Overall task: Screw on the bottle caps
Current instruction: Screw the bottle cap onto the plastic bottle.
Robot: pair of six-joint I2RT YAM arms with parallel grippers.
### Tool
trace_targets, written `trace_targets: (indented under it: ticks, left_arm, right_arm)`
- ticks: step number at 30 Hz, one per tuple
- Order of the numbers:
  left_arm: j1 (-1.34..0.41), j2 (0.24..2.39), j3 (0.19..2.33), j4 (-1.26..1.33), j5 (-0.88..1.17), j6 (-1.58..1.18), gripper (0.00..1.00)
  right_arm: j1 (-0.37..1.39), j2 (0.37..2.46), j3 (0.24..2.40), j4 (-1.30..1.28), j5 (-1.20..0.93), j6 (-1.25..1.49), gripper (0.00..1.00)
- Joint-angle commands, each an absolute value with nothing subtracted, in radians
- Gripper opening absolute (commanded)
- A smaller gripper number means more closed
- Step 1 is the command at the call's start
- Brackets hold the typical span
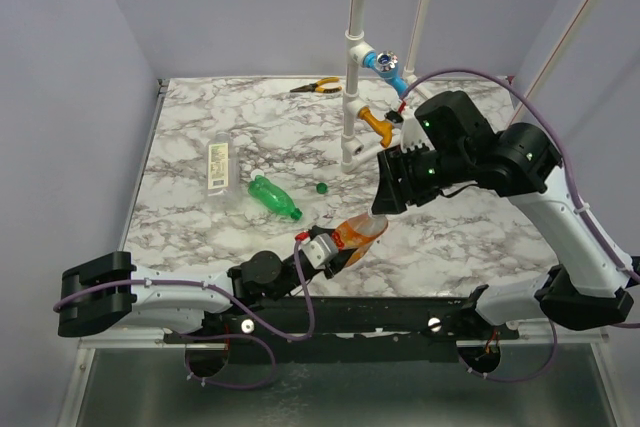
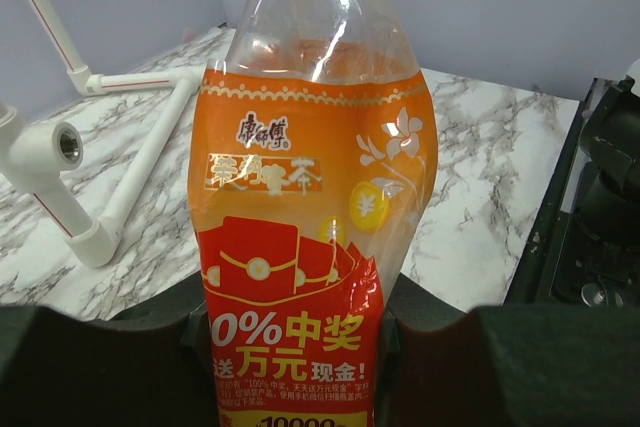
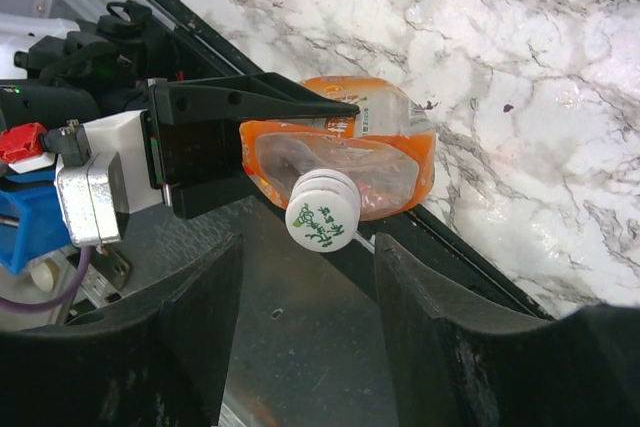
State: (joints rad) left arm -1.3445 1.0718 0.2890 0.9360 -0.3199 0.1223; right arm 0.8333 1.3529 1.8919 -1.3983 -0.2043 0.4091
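My left gripper is shut on the lower body of the wide orange bottle, holding it off the table near the front edge. A white cap with green print sits on that bottle's neck. My right gripper hovers over the neck, open, its fingers either side of the cap and just short of it, not touching. The slim green bottle lies on the table with a dark green cap to its right. The clear bottle lies further left.
A white pipe frame stands at the back centre with a blue tap handle and an orange one, close to my right arm. Yellow-handled pliers lie at the back. The dark rail along the table's near edge is just in front of the bottle.
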Motion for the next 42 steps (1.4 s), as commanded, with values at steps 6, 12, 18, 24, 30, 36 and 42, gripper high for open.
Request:
trace_targets:
  ticks: [6, 12, 18, 24, 30, 36, 42]
  left_arm:
    - [-1.355, 1.071, 0.29, 0.934, -0.281, 0.1, 0.0]
    - [-1.353, 1.066, 0.288, 0.934, -0.282, 0.101, 0.0]
    - [-1.353, 1.067, 0.291, 0.933, -0.282, 0.107, 0.0]
    - [-1.353, 1.073, 0.294, 0.933, -0.283, 0.107, 0.0]
    - [-1.353, 1.077, 0.299, 0.934, -0.289, 0.11, 0.0]
    - [-1.353, 1.088, 0.311, 0.934, -0.318, 0.114, 0.0]
    - [-1.353, 1.12, 0.342, 0.958, -0.371, 0.144, 0.0]
  right_arm:
    - [0.851, 1.371, 1.875, -1.422, -0.223, 0.386, 0.56]
    - [0.851, 1.375, 1.855, -1.423, -0.211, 0.39, 0.53]
    - [0.853, 1.384, 1.862, -1.422, -0.197, 0.393, 0.53]
    - [0.854, 1.39, 1.851, -1.422, -0.19, 0.396, 0.5]
    - [0.853, 1.387, 1.837, -1.423, -0.18, 0.405, 0.41]
    - [0.853, 1.385, 1.819, -1.423, -0.161, 0.432, 0.38]
    - [0.853, 1.39, 1.785, -1.422, -0.112, 0.541, 0.26]
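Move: Just under the right hand's open fingers, some 2 cm down and otherwise centred, is the white cap on the orange bottle. The bottle's body is about 5 cm to this hand's left and 11 cm below, level with it fore and aft; the small green cap lies on the table some 15 cm ahead, 11 cm to the left and 33 cm down. From the left hand, which still grips the bottle, the white cap is about 11 cm up and 5 cm to the right. Sinking about 3 cm towards the white cap with hardly any sideways travel or wrist tilt, the right hand brings its fingertips down either side of it and narrows them, mostly in the second half, until they seem to pinch its sides. The left hand keeps its hold on the bottle, almost still, and dips about a centimetre at the end. ##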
